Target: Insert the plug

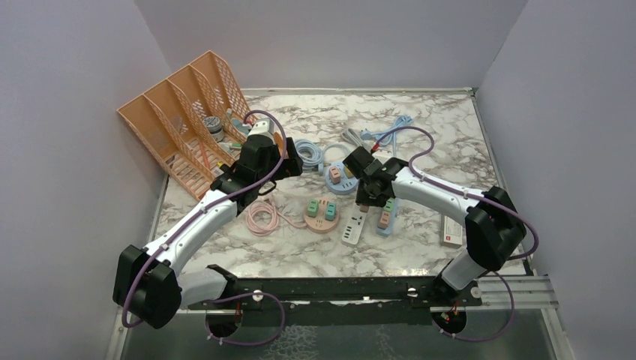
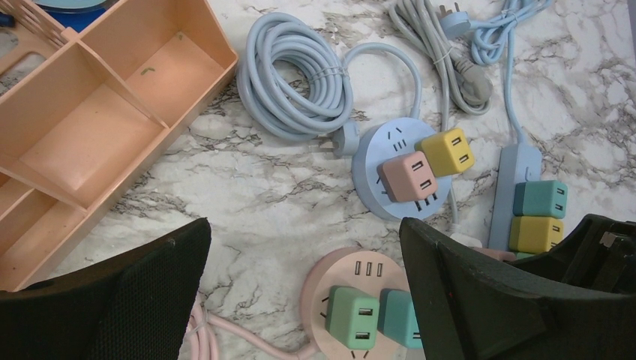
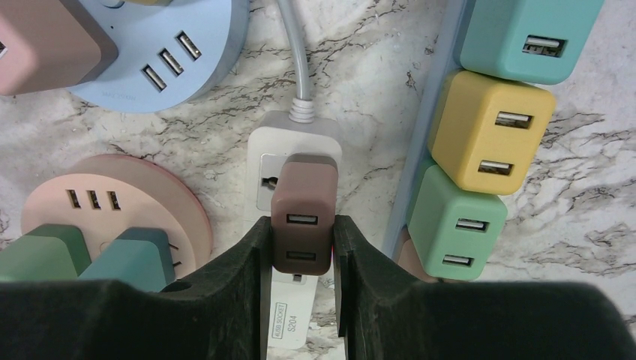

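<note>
My right gripper [image 3: 302,244] is shut on a brown plug [image 3: 302,214] with two USB ports facing the camera. The plug sits over the white power strip [image 3: 294,146], whose lower part shows a socket label between the fingers. From above, the right gripper [image 1: 367,196] hovers at the upper end of the white strip [image 1: 354,226]. My left gripper [image 2: 304,300] stands wide open above the marble, with nothing between its fingers. It hangs near the pink round socket hub [image 2: 352,274], which carries a green and a teal plug.
A blue round hub [image 2: 375,161] holds a pink and a yellow plug. A blue strip [image 3: 442,97] bears teal, yellow and green plugs. Coiled light-blue cable [image 2: 296,75], grey cables [image 2: 442,52] and a peach organiser rack [image 1: 180,124] lie at the back. A pink cable coil [image 1: 261,217] lies left.
</note>
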You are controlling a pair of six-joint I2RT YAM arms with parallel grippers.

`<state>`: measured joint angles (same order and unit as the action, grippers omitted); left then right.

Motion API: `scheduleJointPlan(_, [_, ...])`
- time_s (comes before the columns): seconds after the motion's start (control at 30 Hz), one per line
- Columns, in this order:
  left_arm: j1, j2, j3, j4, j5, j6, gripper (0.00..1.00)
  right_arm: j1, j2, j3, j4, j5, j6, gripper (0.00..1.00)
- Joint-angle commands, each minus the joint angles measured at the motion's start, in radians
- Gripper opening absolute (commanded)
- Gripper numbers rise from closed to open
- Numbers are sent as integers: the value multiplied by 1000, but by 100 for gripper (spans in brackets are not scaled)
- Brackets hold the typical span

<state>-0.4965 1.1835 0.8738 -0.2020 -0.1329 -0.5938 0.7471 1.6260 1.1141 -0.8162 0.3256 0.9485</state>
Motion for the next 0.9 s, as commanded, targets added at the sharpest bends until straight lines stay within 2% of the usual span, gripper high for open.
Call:
scheduleJointPlan(0.0, [7, 1, 38, -30, 2, 1, 99, 0, 104, -33, -2, -26, 17, 18])
scheduleJointPlan(0.07, [7, 1, 56, -58, 29, 26, 99, 0, 63, 27, -36, 20, 16, 33])
scheduleJointPlan(0.13, [7, -2, 71, -83, 59, 52, 99, 0, 17, 84, -49, 55, -2, 44])
scheduleJointPlan(0.27, [7, -36, 88, -120, 94, 83, 99, -4, -61, 195, -63, 105, -47, 59])
scheduleJointPlan(0.43, [7, -119, 105, -191, 109, 101, 99, -9, -170, 213, -73, 129, -116, 63])
scheduleJointPlan(0.57, [7, -207, 118, -245, 103, 133, 99, -8, -292, 147, -83, 150, -167, 72])
scheduleJointPlan(0.87, [6, -452, 153, -359, 94, 219, 99, -8, -624, 36, -259, 261, -159, 79])
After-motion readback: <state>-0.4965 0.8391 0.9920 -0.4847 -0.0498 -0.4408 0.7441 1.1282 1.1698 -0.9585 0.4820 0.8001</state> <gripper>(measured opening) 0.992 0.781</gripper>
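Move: The pink plug is already between the right hand's fingers, about 1 cm below the hand point and in the far socket of the white strip, whose middle is some 4 cm back, 2 cm left and 3 cm lower. The green plug on the blue strip sits about 5 cm right and 1 cm back; the round blue strip, roughly 6 cm ahead and 6 cm left. From the empty left hand the pink plug lies about 8 cm back, 16 cm right and 13 cm lower. The right fingers spread wide and release the pink plug as the hand lifts off it, climbing some 15 cm in all, first bearing about 3 cm forward, then sweeping back and to the right away from the white strip while the fingers tip up and outward by some 20 degrees. The left hand, empty and still wide open, draws back about 7 cm and rises about 10 cm with a little drift to its left, its fingers tipping up slightly. ##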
